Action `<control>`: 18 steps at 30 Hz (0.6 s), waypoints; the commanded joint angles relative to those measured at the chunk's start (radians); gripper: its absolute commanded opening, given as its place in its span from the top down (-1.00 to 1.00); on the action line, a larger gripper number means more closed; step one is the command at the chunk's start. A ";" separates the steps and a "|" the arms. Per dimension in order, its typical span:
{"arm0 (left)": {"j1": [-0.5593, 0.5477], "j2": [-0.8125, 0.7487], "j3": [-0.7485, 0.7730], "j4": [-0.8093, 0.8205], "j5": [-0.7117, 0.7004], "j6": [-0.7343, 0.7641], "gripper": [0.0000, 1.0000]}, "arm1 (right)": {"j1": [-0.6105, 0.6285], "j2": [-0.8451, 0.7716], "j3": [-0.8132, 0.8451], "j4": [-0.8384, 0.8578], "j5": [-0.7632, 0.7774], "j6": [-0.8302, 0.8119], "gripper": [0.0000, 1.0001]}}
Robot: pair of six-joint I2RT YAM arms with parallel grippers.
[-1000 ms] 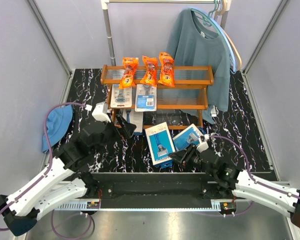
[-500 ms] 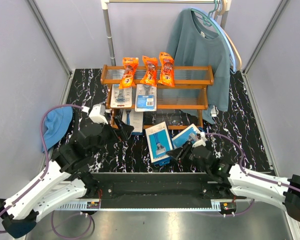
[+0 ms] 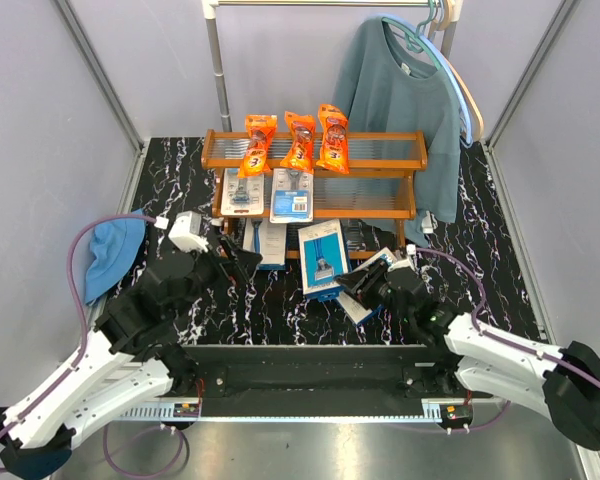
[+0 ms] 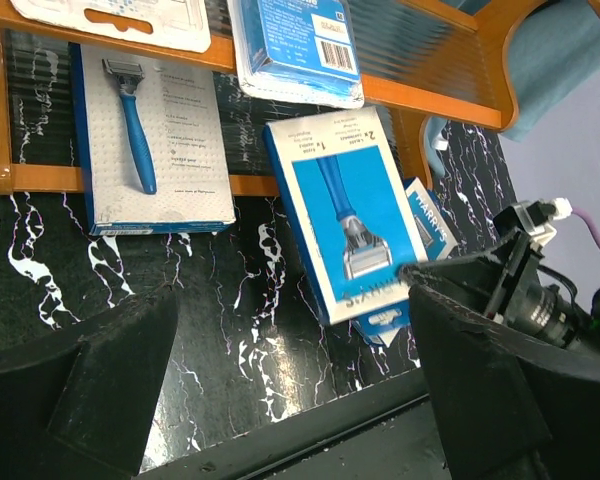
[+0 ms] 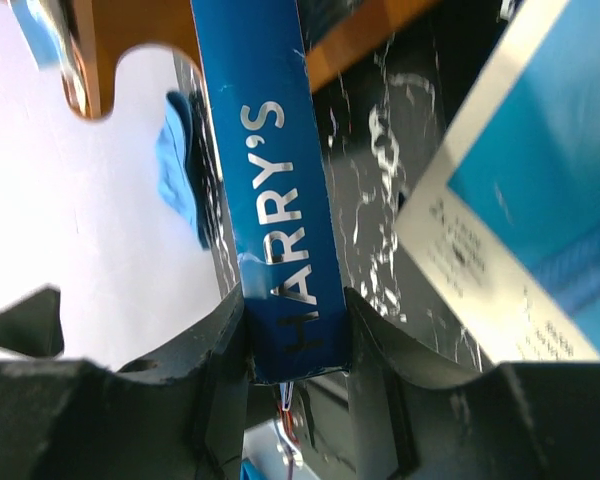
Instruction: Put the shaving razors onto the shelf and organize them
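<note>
The shelf [image 3: 380, 140] holds three orange razor bags [image 3: 299, 141] on its top tier and two blister cards [image 3: 270, 192] on the middle one. A blue-and-white razor box [image 3: 263, 243] lies at the bottom tier [image 4: 152, 140]. My right gripper [image 3: 348, 283] is shut on the edge of a blue Harry's box [image 3: 322, 256] [image 5: 276, 190], which tilts up just in front of the shelf [image 4: 350, 215]. Another box [image 3: 365, 297] [image 5: 525, 220] lies on the table beside it. My left gripper [image 3: 242, 262] [image 4: 290, 400] hovers open over bare table, left of the held box.
A teal sweater [image 3: 405, 100] hangs from the clothes rail [image 3: 218, 70] over the shelf's right end. A blue cloth [image 3: 110, 255] lies at the left table edge. Grey walls close in both sides.
My right gripper has carried the blue box away toward the shelf, tipping it up. The left arm has shifted slightly, still open.
</note>
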 commanded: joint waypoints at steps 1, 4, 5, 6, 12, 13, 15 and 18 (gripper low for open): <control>0.004 -0.021 -0.001 0.010 -0.021 0.006 -0.98 | -0.049 0.068 0.075 0.145 -0.054 -0.036 1.00; 0.004 -0.028 -0.001 0.001 -0.021 0.009 -0.98 | -0.068 0.181 0.093 0.220 -0.076 -0.036 1.00; 0.004 -0.033 -0.001 -0.005 -0.022 0.009 -0.98 | -0.072 0.206 0.098 0.242 -0.086 -0.035 1.00; 0.003 -0.035 -0.001 -0.007 -0.022 0.010 -0.98 | -0.077 0.228 0.112 0.277 -0.089 -0.033 1.00; 0.004 -0.053 -0.002 -0.028 -0.022 0.011 -0.98 | -0.103 0.323 0.162 0.329 -0.091 -0.041 1.00; 0.004 -0.056 -0.002 -0.030 -0.022 0.011 -0.98 | -0.108 0.332 0.167 0.331 -0.089 -0.043 1.00; 0.004 -0.061 -0.004 -0.035 -0.022 0.012 -0.98 | -0.123 0.343 0.178 0.338 -0.089 -0.047 1.00; 0.004 -0.068 -0.010 -0.039 -0.024 0.015 -0.98 | -0.149 0.390 0.207 0.354 -0.126 -0.052 1.00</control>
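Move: The right hand holds a blue razor box by its right edge; its place, the free stretch of bottom shelf, is about 10 cm ahead, 7 cm left and some 4 cm lower. The white razor box there lies some 9 cm ahead and 17 cm left; the other blue box is about 1 cm back, 5 cm right and 7 cm below. From the left hand that free stretch is roughly 6 cm ahead, 15 cm right and 16 cm down. Right hand, still pinching the blue razor box, pushes about 6 cm forward, slightly left, under the middle shelf. ##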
